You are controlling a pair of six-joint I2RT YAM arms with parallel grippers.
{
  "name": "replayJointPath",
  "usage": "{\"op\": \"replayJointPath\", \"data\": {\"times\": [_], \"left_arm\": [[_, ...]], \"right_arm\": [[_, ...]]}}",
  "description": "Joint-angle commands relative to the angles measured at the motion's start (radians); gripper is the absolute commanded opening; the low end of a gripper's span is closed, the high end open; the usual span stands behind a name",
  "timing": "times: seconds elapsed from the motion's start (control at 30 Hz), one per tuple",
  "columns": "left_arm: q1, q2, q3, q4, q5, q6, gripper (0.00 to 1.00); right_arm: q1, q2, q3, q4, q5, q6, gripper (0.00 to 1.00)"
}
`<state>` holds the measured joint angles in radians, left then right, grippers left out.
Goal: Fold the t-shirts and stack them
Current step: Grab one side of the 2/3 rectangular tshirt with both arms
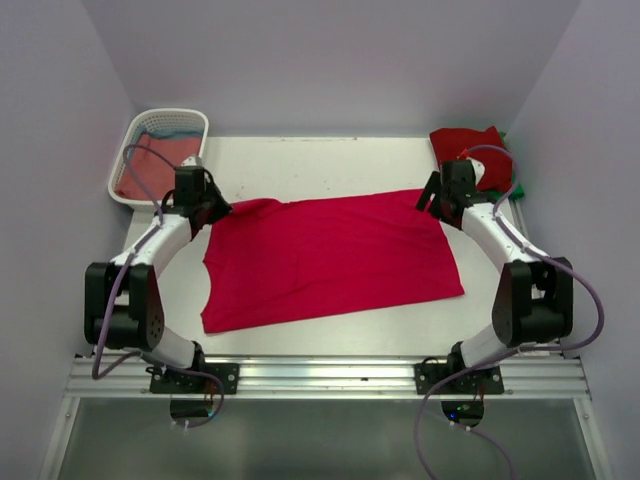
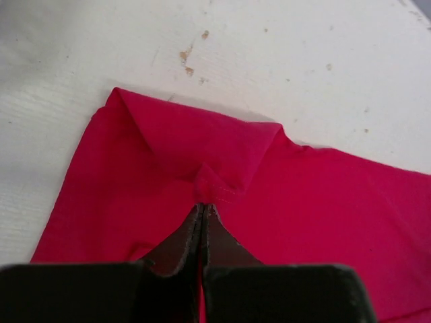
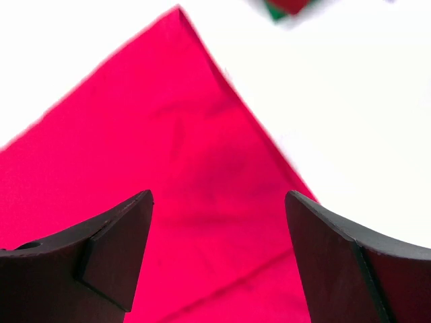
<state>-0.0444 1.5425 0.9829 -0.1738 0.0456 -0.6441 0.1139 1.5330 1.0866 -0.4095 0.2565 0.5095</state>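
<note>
A bright crimson t-shirt [image 1: 330, 260] lies spread flat across the middle of the table. My left gripper [image 1: 222, 208] is at its back left corner, where the sleeve is folded inward. In the left wrist view the left gripper [image 2: 204, 205] is shut, pinching a puckered bit of stitched hem of the crimson cloth [image 2: 323, 202]. My right gripper [image 1: 430, 200] hovers at the shirt's back right corner. In the right wrist view the right gripper [image 3: 219, 198] is open, with only the crimson cloth [image 3: 168, 134] below it and nothing between its fingers.
A folded darker red t-shirt [image 1: 470, 143] lies on a green one [image 1: 508, 138] at the back right corner. A white slatted basket [image 1: 170, 113] at the back left holds a dusty-red t-shirt [image 1: 150, 172] and a blue one [image 1: 172, 130].
</note>
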Motion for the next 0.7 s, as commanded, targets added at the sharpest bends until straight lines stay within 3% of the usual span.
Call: {"op": "replayJointPath", "data": {"times": [0.0, 0.4, 0.67], "left_arm": [[0.005, -0.139, -0.041, -0.013, 0.062, -0.003, 0.00], [0.005, -0.320, -0.073, -0.125, 0.192, 0.006, 0.00], [0.005, -0.427, -0.055, -0.205, 0.217, 0.017, 0.00]], "right_arm": [[-0.022, 0.105, 0.137, 0.090, 0.046, 0.026, 0.84], [-0.051, 0.521, 0.458, 0.074, -0.037, -0.003, 0.68], [-0.060, 0.624, 0.559, 0.087, 0.012, -0.058, 0.63]]}}
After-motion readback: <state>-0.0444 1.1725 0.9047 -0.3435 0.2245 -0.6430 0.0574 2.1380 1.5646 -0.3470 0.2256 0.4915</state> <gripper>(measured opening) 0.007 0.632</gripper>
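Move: The red shirt's far right corner lies about 16 cm ahead of the open right hand, some 2 cm to its right and 10 cm below. The folded stack sits roughly 25 cm ahead and 16 cm right, while the shirt's near right corner is about 17 cm back and 7 cm right. From the left hand, already pinching the far left part, the far right corner is about 14 cm ahead, 54 cm right and 10 cm lower; the basket is some 22 cm ahead and 25 cm left. The shirt's far right corner is what the right hand reaches for: it goes forward about 13 cm, first level and then sinking some 8 cm, its fingers narrowing a little but still well open around the approach to that corner. The left hand keeps its shut pinch on the cloth and lifts it about 8 cm while drawing it back some 7 cm and slightly right, tipping up a little. ##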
